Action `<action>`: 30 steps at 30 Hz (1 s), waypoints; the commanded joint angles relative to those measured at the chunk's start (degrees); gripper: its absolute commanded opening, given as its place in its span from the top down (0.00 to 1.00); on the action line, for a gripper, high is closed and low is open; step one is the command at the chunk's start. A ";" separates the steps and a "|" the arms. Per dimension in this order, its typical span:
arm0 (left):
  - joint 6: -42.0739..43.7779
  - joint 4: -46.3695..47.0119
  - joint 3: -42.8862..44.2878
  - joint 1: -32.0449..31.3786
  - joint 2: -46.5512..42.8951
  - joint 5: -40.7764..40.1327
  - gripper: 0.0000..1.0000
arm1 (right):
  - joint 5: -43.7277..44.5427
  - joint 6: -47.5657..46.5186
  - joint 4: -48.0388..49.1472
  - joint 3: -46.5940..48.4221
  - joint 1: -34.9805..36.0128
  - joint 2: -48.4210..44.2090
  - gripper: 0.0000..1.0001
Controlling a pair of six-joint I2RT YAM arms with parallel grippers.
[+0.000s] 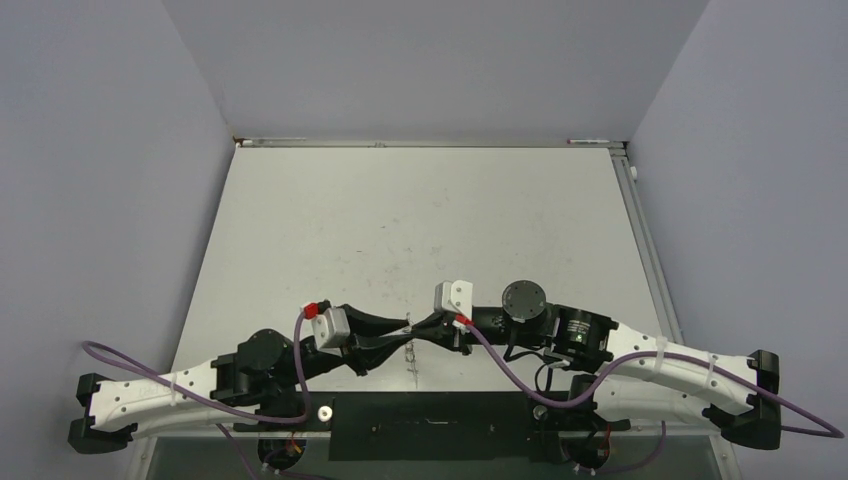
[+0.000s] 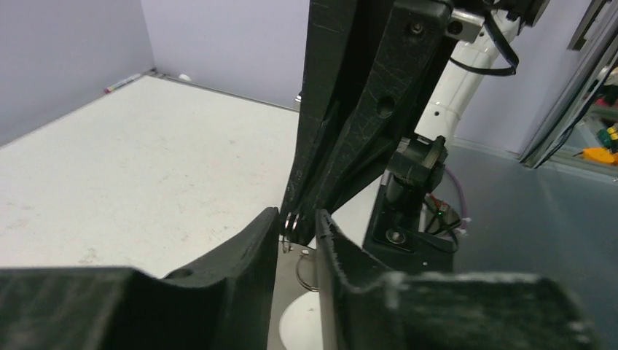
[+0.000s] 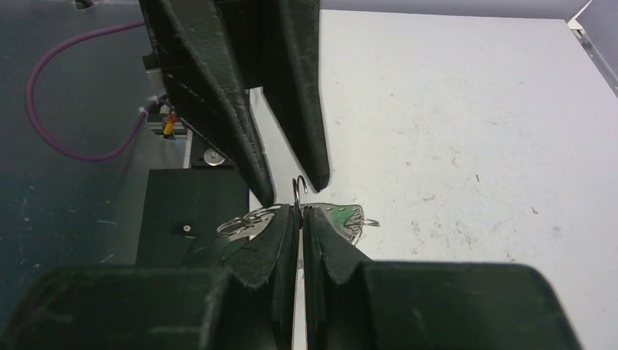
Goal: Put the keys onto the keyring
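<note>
My right gripper (image 3: 299, 208) is shut on a small split wire ring (image 3: 299, 188) that stands upright above its tips. My left gripper (image 2: 297, 226) is slightly open, and the same wire ring (image 2: 291, 224) sits in its gap. The left fingers (image 3: 259, 175) come down on either side of the ring. From the right fingers hangs a flat grey metal piece (image 3: 342, 215), the keyring as far as I can tell, with small loops on its edge and a green patch. I cannot tell whether that patch is the keys. Both grippers meet near the table's front edge (image 1: 411, 327).
The looped end of the flat metal piece shows left of the right fingers, at the edge of a black base plate (image 1: 430, 425). A white disc (image 2: 302, 321) shows below the left fingers. Purple cables (image 1: 500, 365) hang off both arms. A pen (image 1: 590, 141) lies by the far wall.
</note>
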 commanded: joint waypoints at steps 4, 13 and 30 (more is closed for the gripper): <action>-0.91 1.26 1.13 0.03 -0.62 -1.41 0.41 | 7.59 -5.56 5.93 -4.68 0.19 -5.82 0.95; -4.69 -6.64 4.89 0.03 -2.30 -10.60 0.18 | 21.64 -16.70 14.08 -11.37 4.89 -8.05 0.95; -23.32 -31.12 12.64 6.42 11.65 -18.57 0.22 | 74.81 -25.22 16.67 -7.19 14.84 -4.65 0.95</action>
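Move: The key with the green tag lies on the table some 9 cm ahead of the left hand, 5 cm to its right and 22 cm below. From the right hand, whose fingers are shut on the wire loop of the grey keyring plate, the key is about 9 cm ahead, 6 cm to the right and 22 cm below. The plate's middle hangs around 6 cm below the right fingers and 1 cm back, straight below sideways. The keyring plate stays pinched by its loop in the right hand, which carries it about 8 cm forward and 5 cm right, dipping and then rising again, while rolling and swinging its fingers clockwise to point ahead-left. The left fingers, only just parted, open wide by the loop; that hand then backs off leftward while going forward and sinking towards the tagged key, its fingers turning forward and down. ##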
